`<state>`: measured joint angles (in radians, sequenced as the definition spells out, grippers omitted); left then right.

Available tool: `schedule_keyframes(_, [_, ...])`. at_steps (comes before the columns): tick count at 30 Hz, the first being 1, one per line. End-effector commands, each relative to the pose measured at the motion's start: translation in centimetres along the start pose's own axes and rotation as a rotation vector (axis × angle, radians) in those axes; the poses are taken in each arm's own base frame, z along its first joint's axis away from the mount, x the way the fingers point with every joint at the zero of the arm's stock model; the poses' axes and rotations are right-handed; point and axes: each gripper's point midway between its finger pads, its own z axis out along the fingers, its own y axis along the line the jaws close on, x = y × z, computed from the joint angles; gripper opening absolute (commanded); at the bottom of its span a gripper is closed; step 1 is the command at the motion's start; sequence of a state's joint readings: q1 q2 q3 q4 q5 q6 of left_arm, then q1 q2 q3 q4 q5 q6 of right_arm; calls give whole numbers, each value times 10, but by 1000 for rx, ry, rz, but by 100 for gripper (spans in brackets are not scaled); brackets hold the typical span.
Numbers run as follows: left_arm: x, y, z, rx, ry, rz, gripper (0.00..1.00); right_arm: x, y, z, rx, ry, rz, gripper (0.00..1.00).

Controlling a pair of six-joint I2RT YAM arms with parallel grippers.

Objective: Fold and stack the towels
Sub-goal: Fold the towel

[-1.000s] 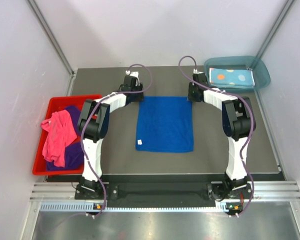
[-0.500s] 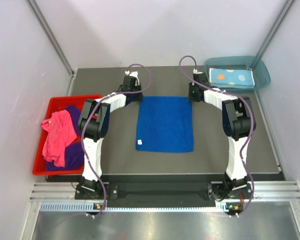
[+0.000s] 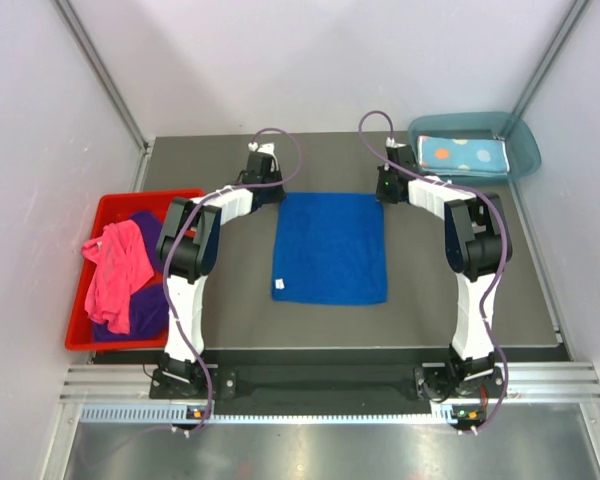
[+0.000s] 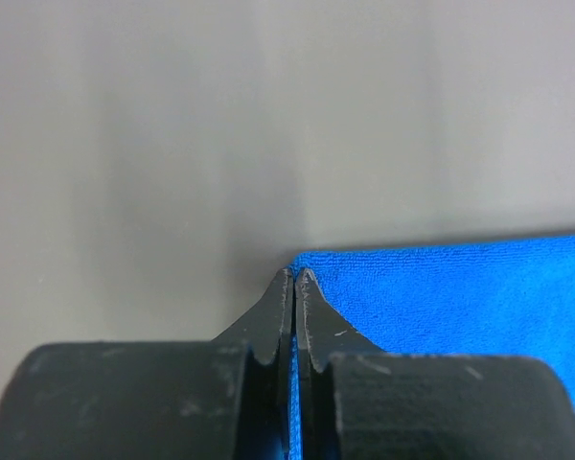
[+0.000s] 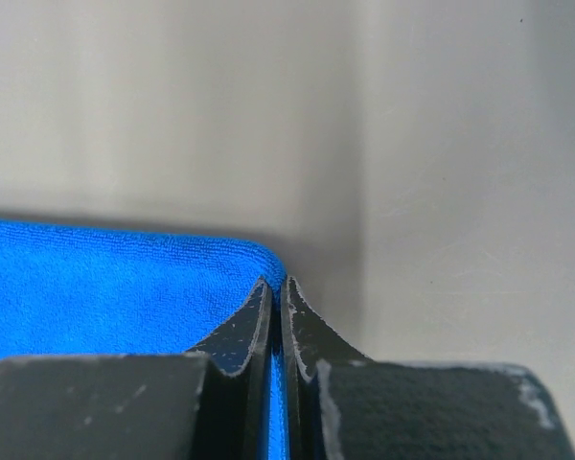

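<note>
A blue towel lies flat in the middle of the table. My left gripper is shut on its far left corner; in the left wrist view the blue cloth runs between the closed fingertips. My right gripper is shut on its far right corner; in the right wrist view the cloth sits pinched between the closed tips. A folded light-blue spotted towel lies in the teal tub at the far right.
A red bin at the left edge holds loose pink and purple towels. White walls with metal posts close the table on the far side and both sides.
</note>
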<state>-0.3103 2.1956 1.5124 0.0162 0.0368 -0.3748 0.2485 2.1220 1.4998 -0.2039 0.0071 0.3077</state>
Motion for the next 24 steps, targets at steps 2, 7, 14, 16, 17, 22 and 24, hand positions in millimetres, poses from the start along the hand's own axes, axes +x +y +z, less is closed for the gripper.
schedule_keyframes(2, [-17, 6, 4, -33, -88, -29, 0, -31, 1, 1, -17, -81, 9, 0])
schedule_keyframes(7, [-43, 3, 3, -32, -179, -46, 0, -51, 4, -1, -29, -130, 15, 0])
schedule_keyframes(14, [-84, 1, 1, 5, -295, -82, 0, -94, 3, -11, -44, -244, 31, 0])
schedule_keyframes(16, [-96, -4, -1, 33, -327, -86, 0, -103, 2, -13, -48, -270, 32, 0])
schedule_keyframes(17, [-99, -5, -2, 40, -334, -89, 0, -103, 2, -13, -49, -271, 34, 0])
schedule_keyframes(22, [-102, -21, -15, 121, -331, -84, 0, -104, 8, -24, -93, -298, 30, 0])
schedule_keyframes(24, [-99, -24, -22, 145, -330, -91, 0, -93, 5, -30, -89, -282, 36, 0])
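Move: My closed fingers already pinch the two far corners of the blue towel. Its middle lies about 14 cm back and 13 cm to the right of my left hand, some 14 cm back and 13 cm to the left of my right hand, and a centimetre or so lower. The white label is roughly 22 cm straight back from my left hand. From my right hand, the folded dotted towel in the teal bin lies about 13 cm ahead and 25 cm to the right. I keep both corners pinched and raise my two hands together, up and forward about 5 cm each way, lifting the blue towel's far edge and drawing it towards the back of the table. I start slowly, the right hand a touch later, then speed up and ease off at the top, my fingertips tilting up by some 10 degrees. ##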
